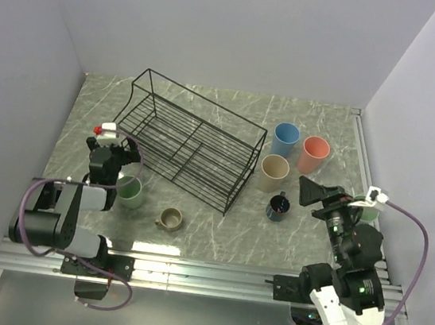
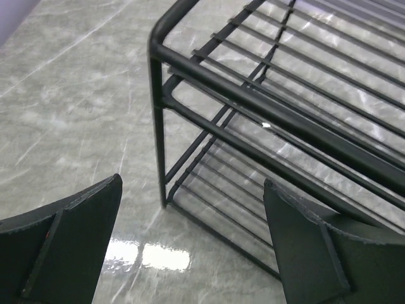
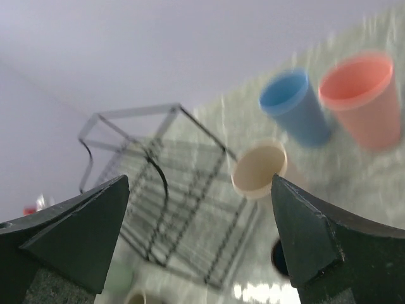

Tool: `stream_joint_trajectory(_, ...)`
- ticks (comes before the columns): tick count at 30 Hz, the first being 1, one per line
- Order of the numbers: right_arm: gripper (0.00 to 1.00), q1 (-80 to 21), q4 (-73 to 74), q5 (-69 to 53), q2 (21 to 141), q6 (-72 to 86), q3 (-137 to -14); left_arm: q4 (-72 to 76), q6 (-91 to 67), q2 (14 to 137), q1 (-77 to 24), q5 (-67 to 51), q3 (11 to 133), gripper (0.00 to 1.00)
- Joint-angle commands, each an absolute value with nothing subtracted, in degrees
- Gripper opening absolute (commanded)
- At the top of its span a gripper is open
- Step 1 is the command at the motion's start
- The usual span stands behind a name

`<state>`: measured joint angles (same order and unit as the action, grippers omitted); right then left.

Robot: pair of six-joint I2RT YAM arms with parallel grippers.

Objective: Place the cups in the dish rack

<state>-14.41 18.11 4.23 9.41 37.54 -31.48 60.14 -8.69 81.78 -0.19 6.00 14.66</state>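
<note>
The black wire dish rack stands mid-table with nothing in it. Right of it are a blue cup, a salmon-pink cup, a beige cup and a dark navy mug. A pale-green cup and a tan mug sit near the rack's front left. My left gripper is open beside the green cup, facing the rack's corner, nothing between its fingers. My right gripper hangs open above the table, right of the navy mug, looking at the beige cup.
A second pale-green cup is half hidden behind the right arm. White walls close in the table on three sides. The right wrist view is blurred and shows the blue cup and the salmon-pink cup to the right of the rack.
</note>
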Motion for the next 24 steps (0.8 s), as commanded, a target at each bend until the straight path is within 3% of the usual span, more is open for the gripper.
stream_joint_trajectory(1,1.00,-14.59,26.72,-5.83,13.61,38.34,-34.63,42.97,-11.23,76.91,-0.18,9.57,24.47,0.99)
stream_joint_trajectory(3,1.00,-14.59,28.90,-9.66,16.34,39.28,-35.24,26.73,-13.44,78.39,-0.09,11.77,31.77,0.99)
stream_joint_trajectory(7,1.00,-14.07,38.48,-5.44,23.35,47.19,-35.60,19.52,-16.85,75.25,-0.09,12.20,31.38,0.99)
stream_joint_trajectory(11,1.00,-13.19,37.44,-15.71,32.59,42.80,-34.80,8.20,-22.58,65.67,-0.09,17.92,31.63,0.99)
stream_joint_trajectory(16,1.00,-12.31,38.04,-8.12,30.68,48.04,-33.58,-6.73,-39.76,60.03,-0.09,23.19,36.55,0.99)
stream_joint_trajectory(22,1.00,-11.87,42.00,-4.49,32.06,45.89,-32.96,-17.03,-38.40,57.57,1.76,19.24,44.90,0.99)
stream_joint_trajectory(24,0.94,-11.87,43.15,-4.31,34.27,44.48,-33.66,-20.20,-38.76,56.87,1.76,19.95,47.63,0.99)
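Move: The navy mug, which the right hand goes for, stands about 6 cm ahead of it, 2 cm left and some 24 cm below. From the right hand, at much the same depth, the cream cup is 14 cm ahead and 5 left, the orange cup 24 ahead and 8 right. From the left hand, the green cup lies roughly 15 cm back, 4 right and 5 below; the rack's middle is 7 ahead, 18 right and slightly lower. Towards the navy mug the open right hand drops about 15 cm, nearly all of it in the first half, tipping its fingers down some 45 degrees; it drifts left, then partly back. At the rack, the open left hand first pushes forward a couple of centimetres against its left end, then backs off, rising and swinging left, tilting down and turning counter-clockwise. ##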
